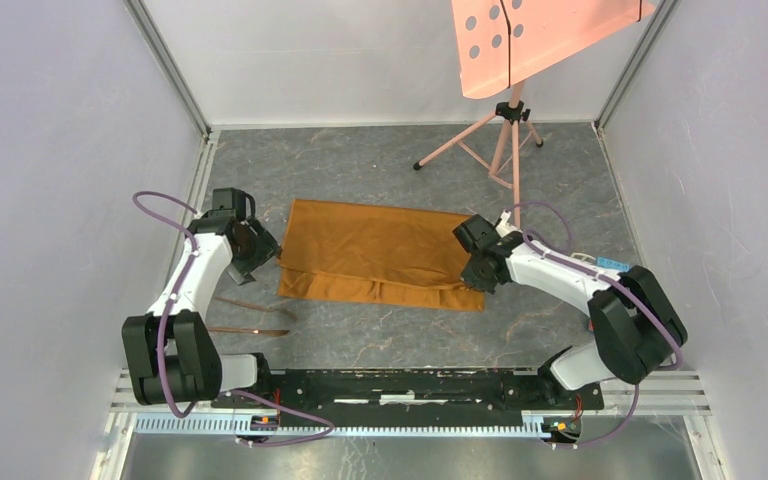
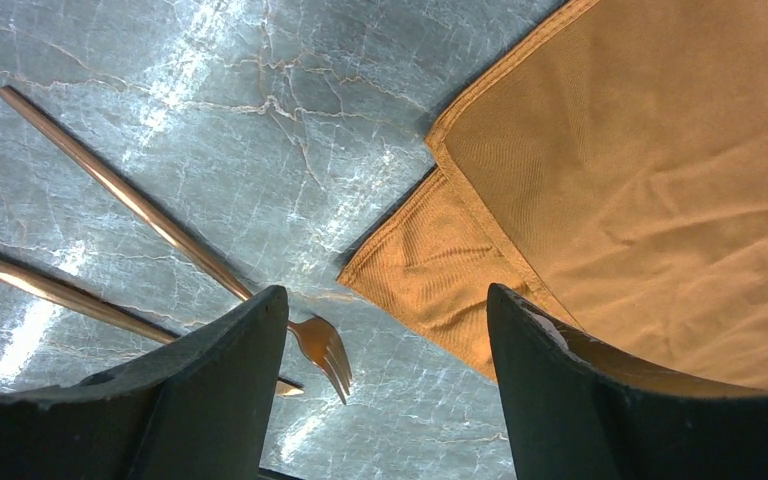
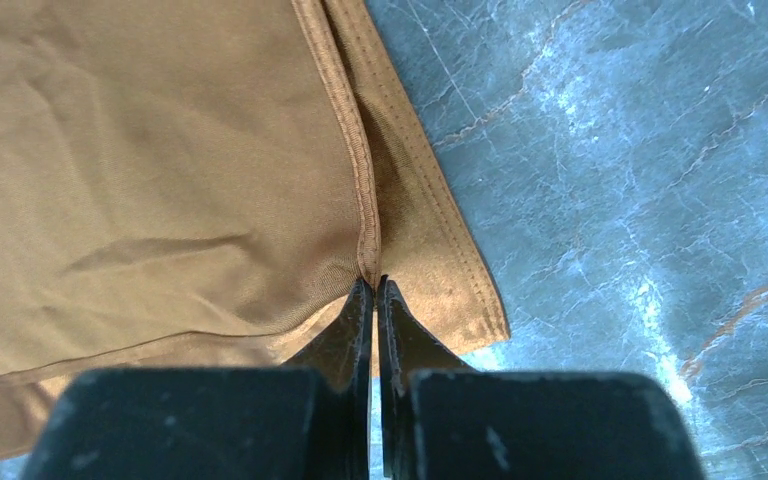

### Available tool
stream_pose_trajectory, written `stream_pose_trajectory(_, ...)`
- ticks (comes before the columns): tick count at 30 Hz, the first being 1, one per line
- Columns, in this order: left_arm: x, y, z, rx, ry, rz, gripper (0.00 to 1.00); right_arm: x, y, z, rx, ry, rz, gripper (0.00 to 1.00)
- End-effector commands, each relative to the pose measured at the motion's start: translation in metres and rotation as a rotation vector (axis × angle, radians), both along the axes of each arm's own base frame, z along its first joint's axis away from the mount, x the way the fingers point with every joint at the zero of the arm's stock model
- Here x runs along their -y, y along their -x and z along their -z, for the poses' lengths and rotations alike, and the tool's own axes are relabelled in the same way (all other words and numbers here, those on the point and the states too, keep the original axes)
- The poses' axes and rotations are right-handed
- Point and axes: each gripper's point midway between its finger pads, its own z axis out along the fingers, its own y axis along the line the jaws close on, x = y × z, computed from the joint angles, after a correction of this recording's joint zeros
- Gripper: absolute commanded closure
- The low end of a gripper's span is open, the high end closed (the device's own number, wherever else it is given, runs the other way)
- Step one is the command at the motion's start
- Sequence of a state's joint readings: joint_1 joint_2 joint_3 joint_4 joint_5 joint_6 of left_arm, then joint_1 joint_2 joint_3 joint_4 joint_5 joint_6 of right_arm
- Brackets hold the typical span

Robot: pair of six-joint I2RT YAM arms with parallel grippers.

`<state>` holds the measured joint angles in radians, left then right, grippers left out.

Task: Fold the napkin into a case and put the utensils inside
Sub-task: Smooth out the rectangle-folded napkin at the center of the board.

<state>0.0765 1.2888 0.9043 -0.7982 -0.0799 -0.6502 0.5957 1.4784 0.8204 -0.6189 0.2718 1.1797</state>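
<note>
The orange-brown napkin (image 1: 375, 252) lies flat in the middle of the table, partly folded, with a lower layer sticking out along its near edge. My right gripper (image 1: 472, 276) is shut on the napkin (image 3: 160, 180), pinching the hem of the upper layer near the right near corner. My left gripper (image 1: 260, 262) is open and empty just above the napkin's left near corner (image 2: 430, 270). The copper utensils (image 1: 250, 305) lie on the table left of the napkin. In the left wrist view a fork (image 2: 322, 350) and two handles (image 2: 120, 190) show beside my left finger.
A salmon-pink perforated panel (image 1: 530, 35) on a tripod (image 1: 505, 140) stands at the back right. Grey walls close in the marbled table (image 1: 380, 160) on three sides.
</note>
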Motion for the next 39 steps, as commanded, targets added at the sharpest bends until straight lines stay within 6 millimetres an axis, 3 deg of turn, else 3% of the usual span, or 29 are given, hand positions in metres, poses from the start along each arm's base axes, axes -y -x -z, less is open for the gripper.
stream_pose_trajectory(1,-0.005,-0.005,0.005,-0.017,-0.048,0.029,0.21,0.003,-0.002,-0.012,0.056,-0.005,0.004,1.0)
stream_pose_trajectory(9,-0.009,-0.01,0.03,-0.119,-0.06,0.015,0.32,0.002,-0.003,-0.011,0.067,-0.012,0.0,1.0)
stream_pose_trajectory(17,-0.002,-0.038,0.028,-0.101,-0.034,-0.001,0.32,-0.002,-0.003,-0.006,0.056,-0.027,-0.013,1.0)
stream_pose_trajectory(20,0.003,-0.045,0.035,-0.124,0.0,-0.008,0.34,-0.003,-0.003,-0.007,0.059,-0.031,-0.014,1.0)
stream_pose_trajectory(31,0.009,-0.044,0.058,-0.182,0.044,-0.082,0.36,-0.004,-0.005,-0.009,0.07,-0.037,-0.017,1.0)
stream_pose_trajectory(39,0.004,-0.055,0.067,-0.186,0.025,-0.092,0.56,-0.004,-0.006,-0.011,0.082,-0.04,-0.018,1.0)
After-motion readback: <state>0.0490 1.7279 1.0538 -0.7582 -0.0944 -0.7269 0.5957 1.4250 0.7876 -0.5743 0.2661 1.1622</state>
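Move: The left hand is empty, its fingers open. The left corner of the napkin's upper layer lies about 3 cm ahead, 1 cm to its right and 8 cm below. The lower layer's left corner is some 2 cm back, the fork about 5 cm back and 5 cm left, and the knife 10 cm back and 6 cm left. The right hand already pinches the upper layer's near right corner; the left corner is roughly 4 cm ahead and 38 cm left of it. Down first by about 4.5 cm, then forward some 4 cm and down again, the left hand comes in over the upper layer's left corner, 7 cm lower in all. Its wrist tips until the fingers point nearly straight down, and they close to about half open, astride the corner. The right hand keeps its pinch on the right corner almost in place, raised just under a centimetre. ##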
